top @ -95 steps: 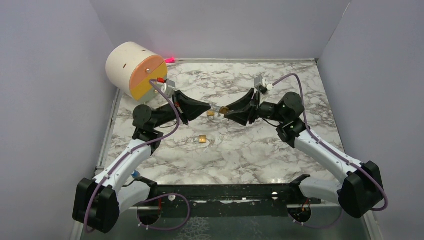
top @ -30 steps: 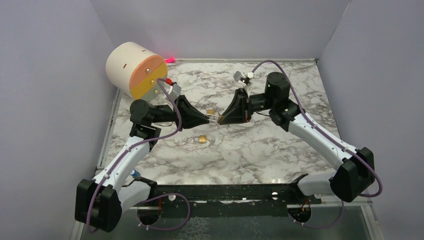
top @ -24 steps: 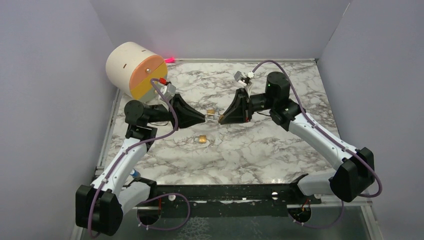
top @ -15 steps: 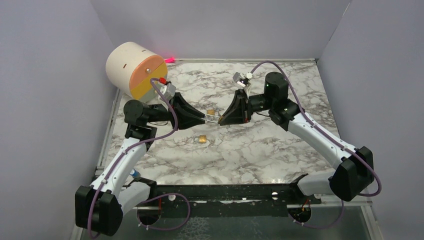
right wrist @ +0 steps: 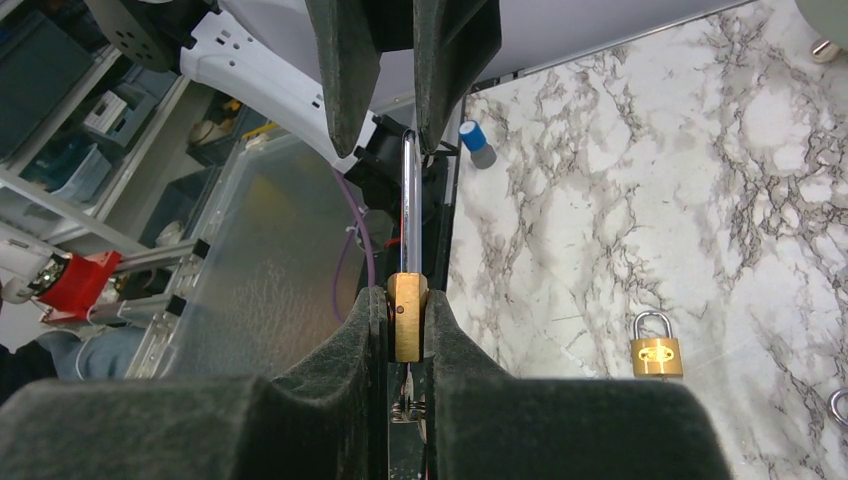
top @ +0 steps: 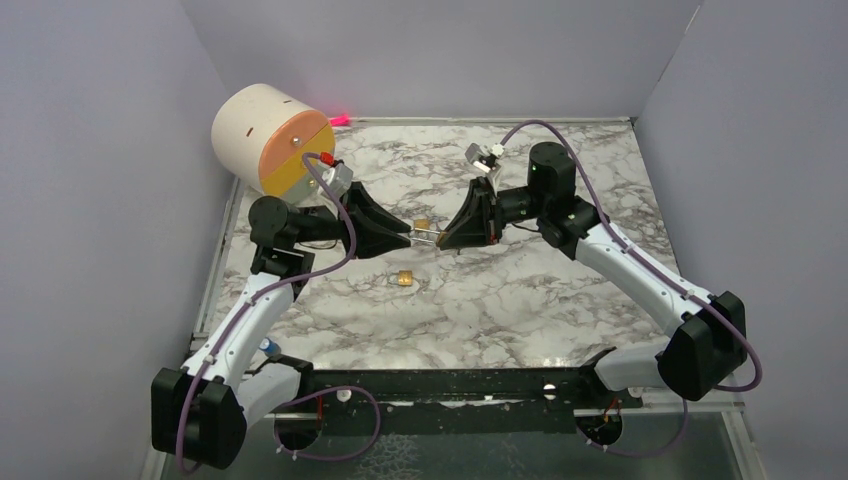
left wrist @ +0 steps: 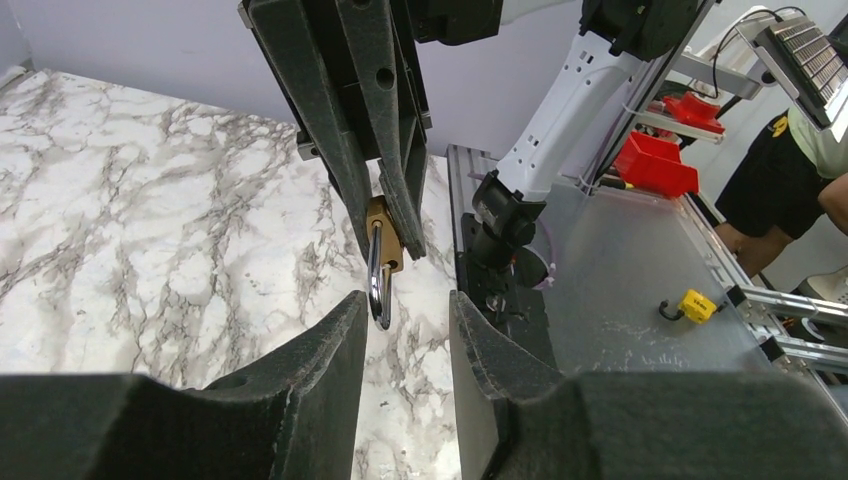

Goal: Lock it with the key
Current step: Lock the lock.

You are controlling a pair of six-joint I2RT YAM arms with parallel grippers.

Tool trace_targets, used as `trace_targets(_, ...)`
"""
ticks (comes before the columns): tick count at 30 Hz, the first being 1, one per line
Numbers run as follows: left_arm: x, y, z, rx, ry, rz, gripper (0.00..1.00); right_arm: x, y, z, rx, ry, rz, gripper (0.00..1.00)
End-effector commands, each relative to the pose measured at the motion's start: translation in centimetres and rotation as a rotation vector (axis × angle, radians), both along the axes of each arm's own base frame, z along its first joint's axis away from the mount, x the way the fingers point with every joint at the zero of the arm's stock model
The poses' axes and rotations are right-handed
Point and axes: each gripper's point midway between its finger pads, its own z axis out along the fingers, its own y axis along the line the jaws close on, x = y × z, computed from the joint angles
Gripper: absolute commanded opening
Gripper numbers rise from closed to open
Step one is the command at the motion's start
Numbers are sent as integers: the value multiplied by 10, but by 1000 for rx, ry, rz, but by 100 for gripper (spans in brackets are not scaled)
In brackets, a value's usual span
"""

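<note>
My right gripper (top: 441, 238) is shut on the brass body of a small padlock (right wrist: 407, 318), held above the marble table (top: 520, 300). Its steel shackle (right wrist: 410, 200) points straight at my left gripper (top: 409, 238). The left gripper (left wrist: 405, 310) stands open. Its two fingers sit on either side of the shackle tip (left wrist: 378, 285) without touching it. In the left wrist view the brass body (left wrist: 385, 225) shows pinched between the right fingers (left wrist: 345, 120). I cannot make out the key in any view.
Two more brass padlocks lie on the table, one (top: 404, 279) in front of the grippers and one (top: 423, 223) just behind them. A cream and orange cylinder (top: 270, 140) sits at the back left by the wall. Grey walls close in three sides.
The left jaws have opened and let go of the shackle, and the left arm has drawn back a little. The right gripper has closed on the padlock and moved a little.
</note>
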Motion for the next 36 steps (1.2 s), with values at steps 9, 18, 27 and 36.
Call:
trace_targets(9, 3, -2, 11, -12, -18, 11, 37, 2, 2, 13, 17, -31, 12, 1)
trace_targets(18, 7, -2, 14, -14, -19, 31, 19, 3, 3, 13, 16, -31, 11, 1)
trace_targets(27, 14, -3, 13, -13, -6, 61, 11, 4, 4, 12, 12, -29, 12, 1)
trace_targets(36, 24, -5, 13, -4, 87, 77, 0, 7, 3, 19, 17, -68, -26, 1)
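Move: My right hand still grips the lock's body. The shackle I go for with my left hand is centred about 3 cm to its right, 1 cm ahead and level; its near end is already close to the fingertips. From my left hand the lock body is some 6 cm right, level with it. One loose padlock lies roughly 20 cm below, 4 cm ahead and 1 cm left; another lies equally low, 16 cm ahead and 1 cm right. From my right hand the shackle is about 4 cm left. I close my left fingers from about a third open until they are shut on the rounded end of the shackle, pinching it between the tips, and meanwhile shift that hand forward about 1.5 cm with a slight wrist turn of some 5 degrees. With my right hand I stay in place and keep my grip on the lock body. ##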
